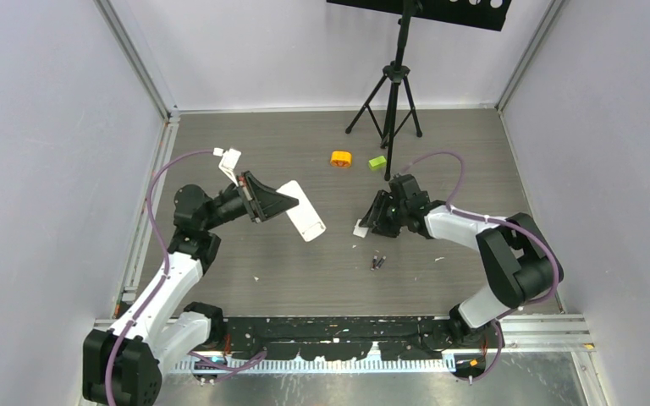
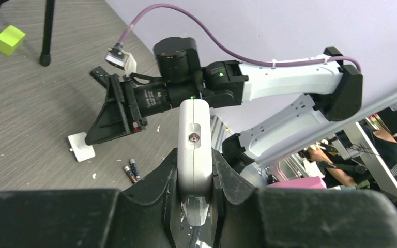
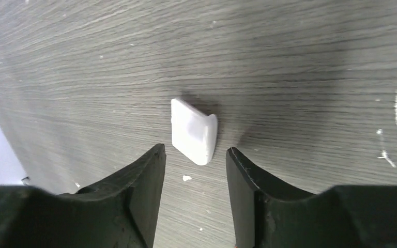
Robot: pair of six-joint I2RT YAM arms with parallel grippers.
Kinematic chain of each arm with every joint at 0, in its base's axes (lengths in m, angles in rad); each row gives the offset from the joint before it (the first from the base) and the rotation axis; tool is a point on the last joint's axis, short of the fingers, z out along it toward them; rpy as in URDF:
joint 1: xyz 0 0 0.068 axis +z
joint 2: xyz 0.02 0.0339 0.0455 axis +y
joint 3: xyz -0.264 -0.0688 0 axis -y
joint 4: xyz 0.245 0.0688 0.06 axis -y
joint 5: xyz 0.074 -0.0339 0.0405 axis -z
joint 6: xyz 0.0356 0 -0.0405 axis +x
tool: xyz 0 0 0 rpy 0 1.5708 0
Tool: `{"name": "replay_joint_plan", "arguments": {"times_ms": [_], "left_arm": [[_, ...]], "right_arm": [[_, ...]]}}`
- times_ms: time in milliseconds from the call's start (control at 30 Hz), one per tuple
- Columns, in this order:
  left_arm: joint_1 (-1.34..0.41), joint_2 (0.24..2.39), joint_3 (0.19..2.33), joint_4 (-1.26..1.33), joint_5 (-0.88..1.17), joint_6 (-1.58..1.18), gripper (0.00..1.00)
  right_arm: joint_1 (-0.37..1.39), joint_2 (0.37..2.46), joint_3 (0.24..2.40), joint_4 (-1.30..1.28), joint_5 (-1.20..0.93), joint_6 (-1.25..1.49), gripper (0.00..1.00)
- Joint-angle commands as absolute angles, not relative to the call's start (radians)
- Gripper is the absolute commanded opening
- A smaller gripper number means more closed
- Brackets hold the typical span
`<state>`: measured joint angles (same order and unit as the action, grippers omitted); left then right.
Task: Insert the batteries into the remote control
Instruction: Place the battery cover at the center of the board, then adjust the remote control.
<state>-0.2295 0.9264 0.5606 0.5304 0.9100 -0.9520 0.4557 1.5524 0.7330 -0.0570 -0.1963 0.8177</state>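
My left gripper (image 1: 283, 203) (image 2: 195, 170) is shut on the white remote control (image 1: 303, 211) (image 2: 194, 150) and holds it above the table, its long body pointing toward the right arm. My right gripper (image 1: 371, 222) (image 3: 194, 152) stands open, low over the table, with nothing between its fingers. A small white cover piece (image 3: 194, 130) (image 1: 360, 228) lies on the table just ahead of its fingertips. Two batteries (image 1: 377, 262) (image 2: 131, 171), thin and dark, lie side by side on the table a little nearer than the right gripper.
An orange round block (image 1: 341, 159) and a lime green block (image 1: 377, 162) sit farther back. A black tripod (image 1: 393, 93) stands behind them at the back centre. Small white flecks dot the wooden table top (image 1: 305, 279).
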Motion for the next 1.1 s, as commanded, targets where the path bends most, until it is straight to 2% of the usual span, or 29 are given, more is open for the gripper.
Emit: {"name": "replay_joint_plan", "arguments": {"times_ms": [0, 100, 300, 433, 600, 833, 967, 1067], "left_arm": [[-0.230, 0.896, 0.578, 0.665, 0.982, -0.998, 0.00], [-0.230, 0.892, 0.575, 0.707, 0.991, -1.024, 0.00], [-0.232, 0.864, 0.600, 0.712, 0.994, -1.050, 0.00], [-0.233, 0.838, 0.613, 0.715, 0.996, -1.049, 0.00], [-0.234, 0.833, 0.621, 0.720, 0.954, -1.072, 0.00], [-0.236, 0.826, 0.574, 0.896, 0.780, -1.272, 0.00], [-0.236, 0.823, 0.559, 0.954, 0.752, -1.323, 0.00], [-0.236, 0.818, 0.560, 0.950, 0.752, -1.332, 0.00]], "right_arm": [[0.453, 1.512, 0.755, -0.140, -0.105, 0.762, 0.58], [0.453, 1.455, 0.769, -0.191, -0.063, 0.737, 0.67], [0.454, 1.243, 0.722, -0.104, -0.163, 0.737, 0.71], [0.472, 1.087, 0.613, 0.232, -0.396, 0.807, 0.72], [0.598, 0.983, 0.596, 0.476, -0.569, 0.846, 0.75], [0.809, 1.003, 0.624, 0.640, -0.456, 0.849, 0.75], [0.849, 1.057, 0.616, 0.784, -0.331, 0.911, 0.75], [0.851, 1.118, 0.618, 0.950, -0.319, 0.970, 0.69]]}}
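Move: The white remote control is in the left gripper's fingers, its middle within about 2 cm of that hand point, slightly back and to the right. From the right hand, low at the table, that remote lies some 7 cm back, 18 cm left and 25 cm up. The battery cover is already free, about 2 cm below the right hand, 1 cm ahead and 2 cm left; the loose batteries lie roughly 12 cm back and 3 cm right of the right hand. Open the right gripper wider, clear of the battery cover, then lift it about 27 cm while drawing back and swinging left to the lower end of the white remote, turning the fingers from steeply down to nearly level and pointing left. Keep the left grip on the remote, raising it some 8 cm and slightly back, fingertips tilting up about 15 degrees. ##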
